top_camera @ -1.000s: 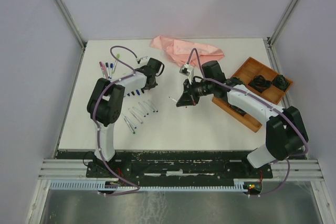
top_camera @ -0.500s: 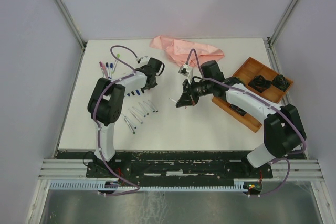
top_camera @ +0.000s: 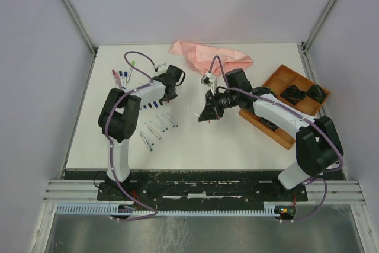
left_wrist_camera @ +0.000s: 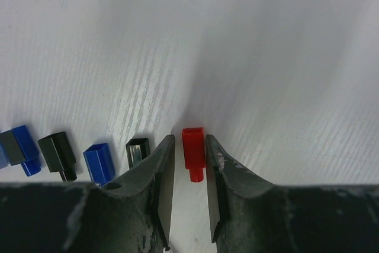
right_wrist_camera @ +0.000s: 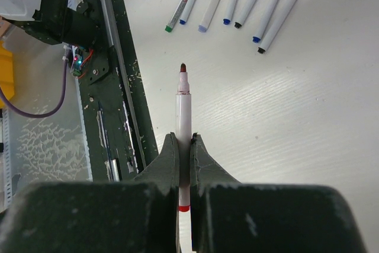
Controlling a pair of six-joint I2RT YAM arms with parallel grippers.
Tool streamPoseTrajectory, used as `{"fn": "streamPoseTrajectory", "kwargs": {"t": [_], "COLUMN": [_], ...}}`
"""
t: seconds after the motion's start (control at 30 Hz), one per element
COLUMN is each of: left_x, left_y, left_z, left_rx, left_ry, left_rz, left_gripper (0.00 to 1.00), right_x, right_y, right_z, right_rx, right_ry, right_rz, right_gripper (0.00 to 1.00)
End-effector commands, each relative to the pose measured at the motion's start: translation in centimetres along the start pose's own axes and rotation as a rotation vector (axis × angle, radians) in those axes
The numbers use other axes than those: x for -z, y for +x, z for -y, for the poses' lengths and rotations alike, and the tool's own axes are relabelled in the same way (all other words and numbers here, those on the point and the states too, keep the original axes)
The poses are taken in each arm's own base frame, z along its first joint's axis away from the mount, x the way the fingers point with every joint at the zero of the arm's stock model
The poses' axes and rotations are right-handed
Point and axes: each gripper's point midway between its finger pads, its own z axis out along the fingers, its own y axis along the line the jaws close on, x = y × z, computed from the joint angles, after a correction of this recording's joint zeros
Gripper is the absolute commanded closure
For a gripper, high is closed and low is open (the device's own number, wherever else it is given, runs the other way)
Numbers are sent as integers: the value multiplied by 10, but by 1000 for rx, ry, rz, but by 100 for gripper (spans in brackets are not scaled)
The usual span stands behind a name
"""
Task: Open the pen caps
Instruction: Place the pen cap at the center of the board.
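Observation:
A red pen cap lies on the white table between the fingers of my left gripper, which is open with a thin gap on each side of the cap. To its left sit more pen caps in a row: a black one, a blue one, another black one and another blue one. My right gripper is shut on a white pen whose dark red tip is bare and points away from the wrist. From above, that gripper hangs mid-table, right of the left gripper.
Several uncapped white pens lie side by side near the left arm, and a few capped pens lie at the far left. A pink cloth sits at the back. A wooden tray holding black objects stands on the right.
My left gripper's jaws have spread apart, letting go of the red cap. My right gripper, still holding the pen, has sunk slightly.

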Motion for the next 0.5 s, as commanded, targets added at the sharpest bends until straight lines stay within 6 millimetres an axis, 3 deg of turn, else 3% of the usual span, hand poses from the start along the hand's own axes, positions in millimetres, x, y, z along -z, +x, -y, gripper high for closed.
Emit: {"fn": "streamPoseTrajectory", "kwargs": {"t": [0.0,0.23,0.47], "left_x": [27,77,122], "left_y": [-29,-59,-47], "left_z": [-2,-15,-37], "left_rx": [14,83,75], "left_ry": [17,73,211], "left_rz": [70,170,237], "left_gripper": [66,65,66], "right_x": [3,-4,-20], "right_y": [-19,-13,-5], "right_z": [-1,10,35], "right_rx": [48,21,-41], "right_ry": [-2,23,113], "right_rz": [35,30,32], "right_gripper": [100,100,100]}}
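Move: The red cap lies on the board right between the left hand's already parted fingertips, about 1 cm below the hand point, with the black cap some 3 cm left and 2 cm back, and the blue cap about 5 cm left and 3 cm back. From the right hand, still holding the uncapped red pen, the nearest white pen lies about 9 cm left, 7 cm ahead and 15 cm down; the red cap is 12 cm left, 19 cm ahead and 15 cm down. With its fingers staying parted, the left hand lifts away from around the red cap, slowly at first and then fast, rising about 10 cm and drawing back nearly 4 cm as its fingers tilt up by some 10 degrees. The right hand waits, then late on starts down and a little forward, about 2 cm in all, towards the level of the laid-out white pens, keeping its grip on the uncapped red pen. ##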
